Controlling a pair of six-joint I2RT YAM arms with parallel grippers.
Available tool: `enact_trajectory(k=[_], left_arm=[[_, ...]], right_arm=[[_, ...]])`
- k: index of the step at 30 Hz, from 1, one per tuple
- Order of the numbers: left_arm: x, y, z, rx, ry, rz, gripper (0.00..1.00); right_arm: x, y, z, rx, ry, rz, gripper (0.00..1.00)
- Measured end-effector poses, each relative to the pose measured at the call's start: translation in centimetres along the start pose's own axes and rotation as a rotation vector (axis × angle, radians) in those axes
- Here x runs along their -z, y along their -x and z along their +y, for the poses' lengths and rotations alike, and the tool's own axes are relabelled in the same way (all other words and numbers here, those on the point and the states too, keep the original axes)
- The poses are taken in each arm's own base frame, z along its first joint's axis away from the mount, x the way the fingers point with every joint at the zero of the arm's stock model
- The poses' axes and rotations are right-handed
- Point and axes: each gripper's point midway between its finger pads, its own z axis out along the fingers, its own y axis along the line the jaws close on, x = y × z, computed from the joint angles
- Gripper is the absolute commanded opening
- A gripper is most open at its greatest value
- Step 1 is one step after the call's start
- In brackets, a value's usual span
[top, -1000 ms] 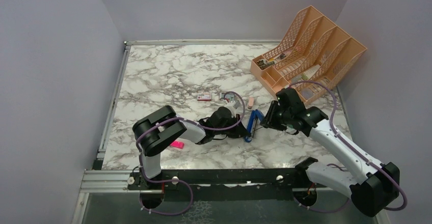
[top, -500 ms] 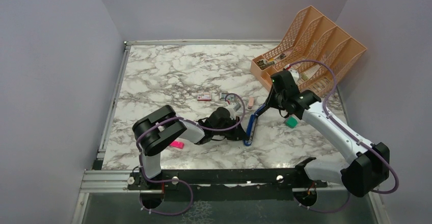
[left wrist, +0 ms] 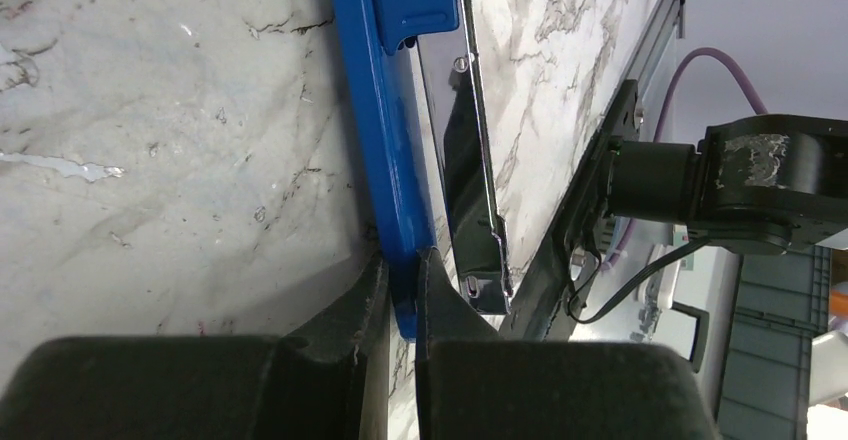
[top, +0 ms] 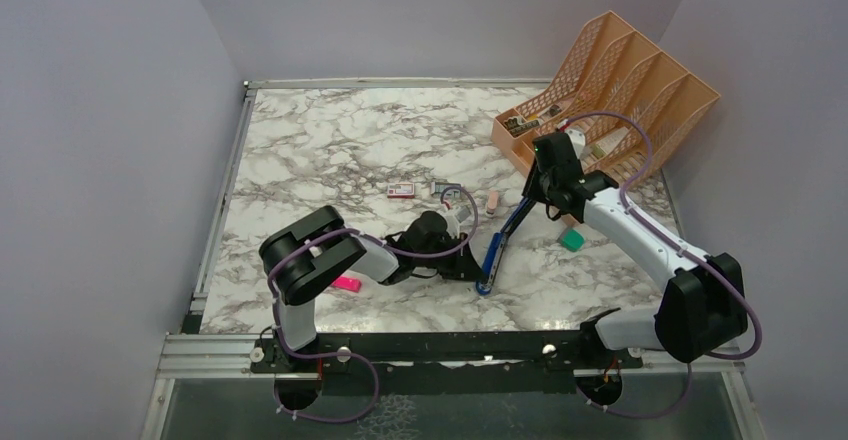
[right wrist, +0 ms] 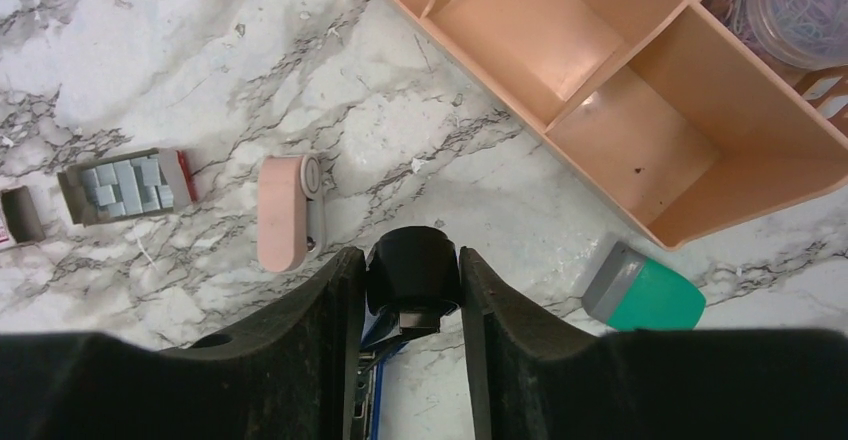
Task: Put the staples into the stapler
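The blue stapler point(top: 491, 253) lies open on the marble, its blue top arm raised toward the back right. My left gripper point(left wrist: 400, 260) is shut on the near end of the stapler's blue base point(left wrist: 385, 130), beside the shiny metal magazine point(left wrist: 470, 160). My right gripper point(right wrist: 411, 260) is partly open around the black tip of the stapler's top arm point(right wrist: 412, 272), held between both fingers. The staples point(right wrist: 125, 185) are grey blocks in an open tray to the left of my right gripper, also seen from above as the staples point(top: 450, 192) behind the stapler.
A pink-and-grey clip-like tool point(right wrist: 285, 210) lies between the staples and my right gripper. A green-and-grey eraser-like piece point(right wrist: 645, 295) sits to the right. The peach desk organizer point(top: 610, 90) fills the back right. A small red-and-white box point(top: 401, 191) and a pink highlighter point(top: 347, 284) lie further left.
My right gripper has swung back toward the organizer with the stapler's top arm, opening the stapler wide. The left arm has stayed on the base.
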Motion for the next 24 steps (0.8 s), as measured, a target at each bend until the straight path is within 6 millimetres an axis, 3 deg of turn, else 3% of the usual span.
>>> enact_trajectory(k=[7, 16, 24], left_arm=[[0.4, 0.1, -0.1, 0.031, -0.021, 0.019, 0.0], [0.5, 0.5, 0.3, 0.079, -0.032, 0.027, 0.0], [0.7, 0.7, 0.5, 0.125, -0.035, 0.032, 0.0]], right_arm=[[-0.4, -1.0, -0.6, 0.012, -0.007, 0.02, 0.67], [-0.2, -2.2, -0.4, 0.014, 0.029, 0.053, 0.76], [0.9, -1.2, -0.1, -0.002, 0.06, 0.018, 0.83]])
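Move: Between the right fingers sits the black head of the opened stapler, its top swung up. From the right hand, the grey staples tray lies about 18 cm left and 6 ahead, the pink mini stapler some 8 cm left and 3 ahead, and the green sharpener about 11 cm right and 5 back, all roughly 11 cm lower. From the left hand, which pinches the base's near end, the head is about 17 cm ahead, 10 right and 10 up. Letting go of the stapler's head, the right hand spreads its fingers from under half open to about four-fifths while easing back and down around 2 cm, then lifts almost as far again. The left hand keeps its pinch on the base's near end, drifting about 1 cm forward and left as its wrist turns some 5 degrees. ##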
